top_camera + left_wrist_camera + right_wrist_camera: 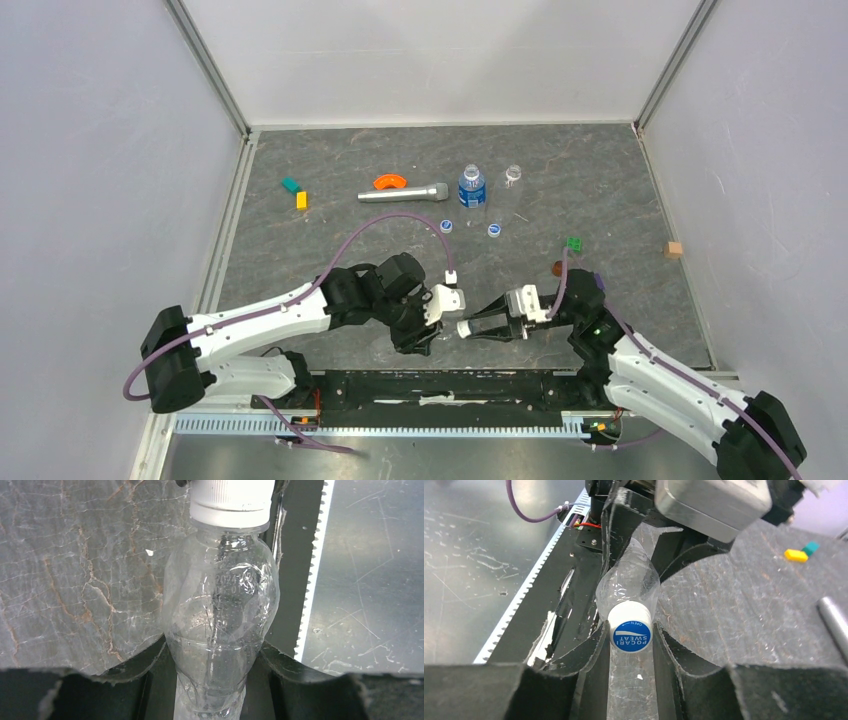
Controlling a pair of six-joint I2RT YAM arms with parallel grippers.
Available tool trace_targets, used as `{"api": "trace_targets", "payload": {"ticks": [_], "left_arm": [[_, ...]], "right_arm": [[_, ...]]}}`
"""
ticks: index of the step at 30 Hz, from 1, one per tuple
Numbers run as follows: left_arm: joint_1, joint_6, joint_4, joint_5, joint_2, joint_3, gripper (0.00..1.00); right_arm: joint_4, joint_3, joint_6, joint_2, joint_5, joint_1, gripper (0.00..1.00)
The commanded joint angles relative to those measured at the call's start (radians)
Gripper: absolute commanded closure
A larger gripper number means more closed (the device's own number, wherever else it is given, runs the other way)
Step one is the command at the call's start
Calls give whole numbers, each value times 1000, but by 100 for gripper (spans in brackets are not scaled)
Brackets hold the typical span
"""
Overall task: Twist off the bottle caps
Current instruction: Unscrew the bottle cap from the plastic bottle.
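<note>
A clear unlabelled bottle (220,610) is held level above the table's near edge, my left gripper (212,660) shut on its body. Its white cap with a blue top (630,630) sits between the fingertips of my right gripper (631,636), which is shut on it. In the top view the two grippers (447,324) (471,329) meet tip to tip. Two loose caps (446,226) (494,230) lie on the table. Behind them stand a blue-labelled bottle (472,186) and a clear bottle (513,176), both upright and uncapped.
A silver cylinder (404,193) and an orange curved piece (389,181) lie at the back. Teal (291,185) and yellow (302,200) blocks are at back left. A green piece (574,243) and a brown cube (674,249) are on the right. White walls enclose the table.
</note>
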Motion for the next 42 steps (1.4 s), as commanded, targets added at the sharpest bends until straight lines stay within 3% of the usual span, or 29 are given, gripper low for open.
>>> {"api": "trace_targets", "payload": {"ticks": [1,8,10,12,16,21,29,37,42], "left_arm": [[-14,18,141,152,-28,52,77],[-13,28,136,203,-13,58,76],[-13,26,133,189,-10,55,76],[-14,18,133,148,-8,49,76],[-14,3,133,38,-2,35,76],[-14,-17,126,-112,16,38,77],[-15,-28,145,-309,-3,26,77],[-14,-44,185,-358,-26,-12,76],[-15,-43,186,-351,-14,-8,76]], "right_arm": [[-18,-10,-253,-34,-28,18,100],[-243,47,-639,-46,-58,33,100],[-230,49,-627,-50,-26,34,100],[-167,37,-555,-58,4,34,96],[43,-37,-287,-117,186,33,67],[150,-126,-50,-225,411,34,45],[217,-154,389,-289,563,34,43],[-4,18,686,-83,564,33,42],[103,16,801,33,474,34,45]]}}
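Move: Between the right fingers, right at the hand point, sits the cap of the clear plastic bottle. From the left hand that cap lies about 9 cm to the right, level fore and aft and some 4 cm higher. Two loose caps lie on the table some 16 cm below the right hand: one about 25 cm ahead and 8 cm right, the other 26 cm ahead and 4 cm left. The blue-label bottle stands roughly 32 cm ahead, 3 cm right and 8 cm lower. Twisting the gripped cap another 20-odd degrees counter-clockwise as seen facing it, the right hand drifts about 1 cm back with the left, which keeps its hold on the bottle. Then the right fingers open, back off right and slightly up, and roll some 55 degrees the other way before closing in leftward again around the cap, still open; meanwhile both hands swing about 7 cm forward. ##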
